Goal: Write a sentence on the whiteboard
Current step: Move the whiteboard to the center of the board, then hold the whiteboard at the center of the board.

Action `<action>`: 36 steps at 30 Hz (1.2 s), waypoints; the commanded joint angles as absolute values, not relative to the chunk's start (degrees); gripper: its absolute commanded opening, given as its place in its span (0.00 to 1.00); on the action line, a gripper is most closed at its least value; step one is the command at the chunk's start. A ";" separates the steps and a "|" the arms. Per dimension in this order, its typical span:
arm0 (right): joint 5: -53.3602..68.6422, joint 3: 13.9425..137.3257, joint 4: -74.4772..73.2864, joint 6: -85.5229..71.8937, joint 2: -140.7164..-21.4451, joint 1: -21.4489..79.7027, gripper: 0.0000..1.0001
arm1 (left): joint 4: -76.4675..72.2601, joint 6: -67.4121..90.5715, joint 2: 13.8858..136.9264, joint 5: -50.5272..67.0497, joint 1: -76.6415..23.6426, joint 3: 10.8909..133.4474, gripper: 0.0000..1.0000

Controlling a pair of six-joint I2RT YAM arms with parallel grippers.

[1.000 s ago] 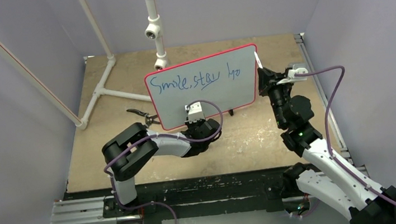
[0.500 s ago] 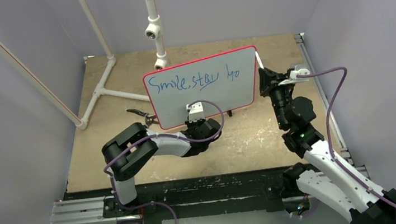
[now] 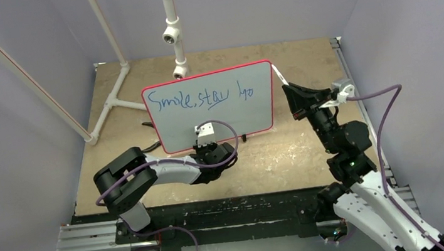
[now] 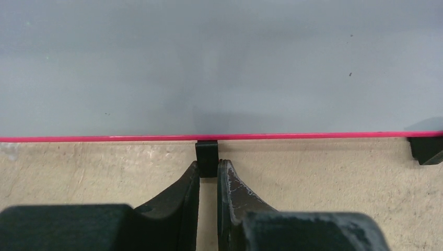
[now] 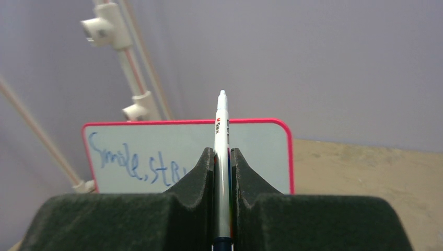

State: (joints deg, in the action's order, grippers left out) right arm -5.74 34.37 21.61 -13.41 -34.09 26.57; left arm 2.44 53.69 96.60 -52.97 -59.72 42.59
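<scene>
The whiteboard, red-framed, stands upright on the table. The sentence is blue handwriting, roughly "Smile, stay" with the middle word underlined, then a few more strokes. My left gripper is shut on the board's black middle foot at the bottom edge; in the top view it sits under the board's lower rim. My right gripper is shut on a white marker, its tip up and just right of the board. In the right wrist view the marker stands between the jaws before the board.
A white pipe frame rises behind the board, with pipes lying on the table at the back left. A second black foot sits under the board's right part. Grey walls close in both sides.
My left gripper has slid the whiteboard to the left. My right gripper has turned a little with the marker, now clear of the board's right edge.
</scene>
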 commanded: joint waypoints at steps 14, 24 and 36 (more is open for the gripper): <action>8.96 33.28 12.99 -14.44 -26.24 26.55 0.00 | 8.65 55.80 84.21 -52.00 -62.84 38.67 0.33; 1.65 31.93 11.25 -13.80 -25.83 26.60 0.00 | 12.72 47.51 71.43 -40.41 -62.84 39.47 0.61; 4.50 29.69 14.76 -12.42 -35.49 26.61 0.00 | 28.93 16.07 76.09 -15.56 -58.51 74.58 0.69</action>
State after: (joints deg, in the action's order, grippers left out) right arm 4.03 30.50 11.81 -13.78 -33.78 26.61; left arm 23.81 31.27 73.21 -23.70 -60.82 60.73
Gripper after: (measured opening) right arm 0.115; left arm 0.682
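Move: My left fingers are shut on the whiteboard's left black foot; the whiteboard's middle lies about 6 cm ahead, 5 cm right and 11 cm up. The right foot is some 15 cm right and 2 cm farther out, the half-hidden clippers about 12 cm left and 5 cm ahead at table height. From my right hand, holding the marker, the whiteboard's middle is roughly 7 cm ahead, 22 cm left, 24 cm down, and the last-written word 9 cm ahead, 11 cm left, 21 cm down. With my left hand I drag the whiteboard by its foot back about 3 cm and slightly left, then open the fingers, release the foot and climb some 15 cm, swinging right and turning clockwise. My right hand keeps the marker, draws back and left, then sinks forward towards the whiteboard, tipping down. ##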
